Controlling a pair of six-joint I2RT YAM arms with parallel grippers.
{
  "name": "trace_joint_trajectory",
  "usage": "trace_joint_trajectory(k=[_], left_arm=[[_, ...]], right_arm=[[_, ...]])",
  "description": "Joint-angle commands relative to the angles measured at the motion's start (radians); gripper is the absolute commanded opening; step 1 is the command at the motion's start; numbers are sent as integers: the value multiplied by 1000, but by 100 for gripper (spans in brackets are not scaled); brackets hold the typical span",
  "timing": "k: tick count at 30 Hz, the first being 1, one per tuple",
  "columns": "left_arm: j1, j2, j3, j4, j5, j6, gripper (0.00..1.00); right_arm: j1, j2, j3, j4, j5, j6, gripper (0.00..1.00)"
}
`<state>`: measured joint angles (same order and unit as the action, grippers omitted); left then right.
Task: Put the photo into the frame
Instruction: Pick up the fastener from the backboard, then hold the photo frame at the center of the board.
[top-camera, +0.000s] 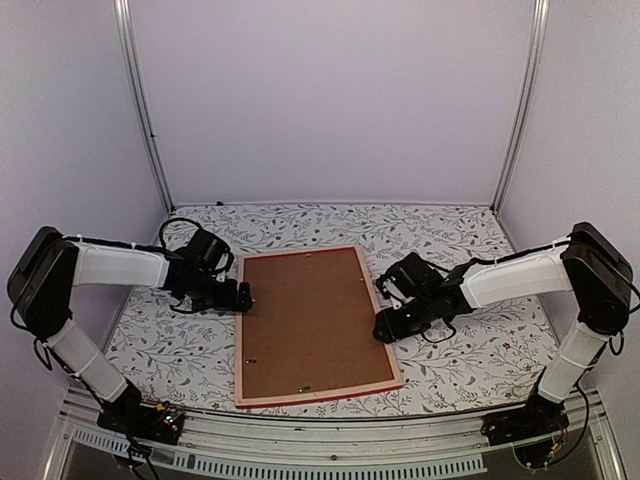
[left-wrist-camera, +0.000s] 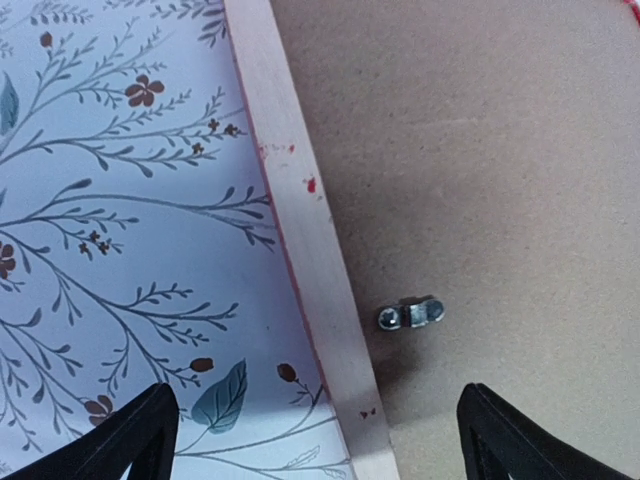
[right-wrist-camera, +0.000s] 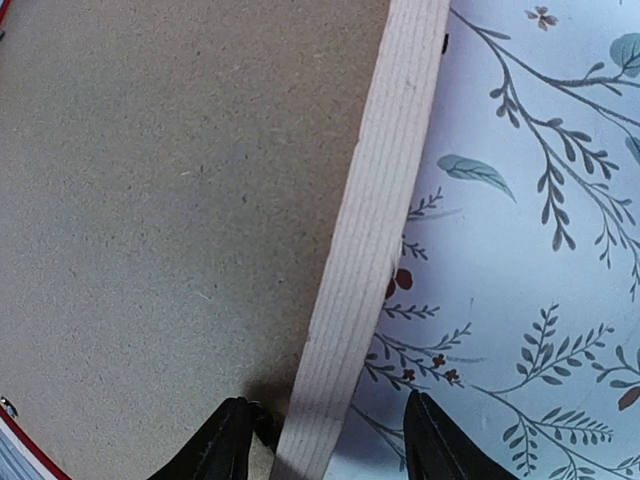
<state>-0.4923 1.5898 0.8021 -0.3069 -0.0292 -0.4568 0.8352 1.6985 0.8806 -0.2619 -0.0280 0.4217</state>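
Observation:
The frame (top-camera: 238, 335) lies face down in the middle of the table, its pale wood back up and a red edge showing along the near rail. A brown backing board (top-camera: 315, 320) fills it. The photo is hidden. My left gripper (top-camera: 243, 297) is open and straddles the left rail (left-wrist-camera: 300, 230), one finger over the tablecloth and one over the board (left-wrist-camera: 480, 180). My right gripper (top-camera: 381, 330) is open across the right rail (right-wrist-camera: 385, 230). Its left finger (right-wrist-camera: 225, 445) is close against the rail over the board (right-wrist-camera: 180, 200). Its right finger stands clear of the rail over the cloth.
A small metal turn clip (left-wrist-camera: 410, 314) sits on the board just inside the left rail, and more clips (top-camera: 305, 388) show near the near rail. A floral tablecloth (top-camera: 470, 350) covers the table. White walls and metal posts close in the back and sides.

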Motion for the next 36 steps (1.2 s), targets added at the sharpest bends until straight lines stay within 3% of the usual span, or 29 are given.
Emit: trace_joint_trajectory(k=[1, 12, 19, 23, 36], left_arm=[[-1, -67, 3, -8, -5, -3, 100], [0, -66, -4, -9, -8, -5, 100], [-1, -52, -4, 1, 9, -4, 100], [-1, -37, 7, 9, 21, -4, 100], [-10, 102, 66, 12, 49, 30, 99]], right_arm=[[-19, 79, 101, -25, 22, 34, 54], [-70, 230, 288, -89, 104, 88, 46], [-89, 251, 292, -135, 140, 126, 26], [-88, 224, 259, -161, 147, 154, 20], [-89, 134, 159, -165, 107, 220, 18]])
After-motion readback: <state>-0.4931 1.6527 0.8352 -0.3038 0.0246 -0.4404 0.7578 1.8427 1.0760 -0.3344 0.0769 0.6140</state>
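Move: Beneath and between the right hand's half-open fingers runs the frame's right bar; the stretch it will grip lies about 7 cm ahead and 2 cm left, 1 cm lower. Level with the hand and 2 cm left sits the near right fastener; the far right one is some 14 cm ahead, 4 cm left. From the left hand, the upper left fastener is about 3 cm ahead, 4 cm right and 1 cm below; the lower left fastener lies 16 cm behind that one. Sliding forward along the frame's right bar by about 8 cm and slightly left, the right hand narrows its fingers, pinches the bar between them, then draws it some 2.5 cm right and a little back, turning about 15 degrees clockwise throughout. The left hand, wide open beside the left bar, lifts 2 cm, pauses, then sinks about 3 cm while easing 1 cm right. ##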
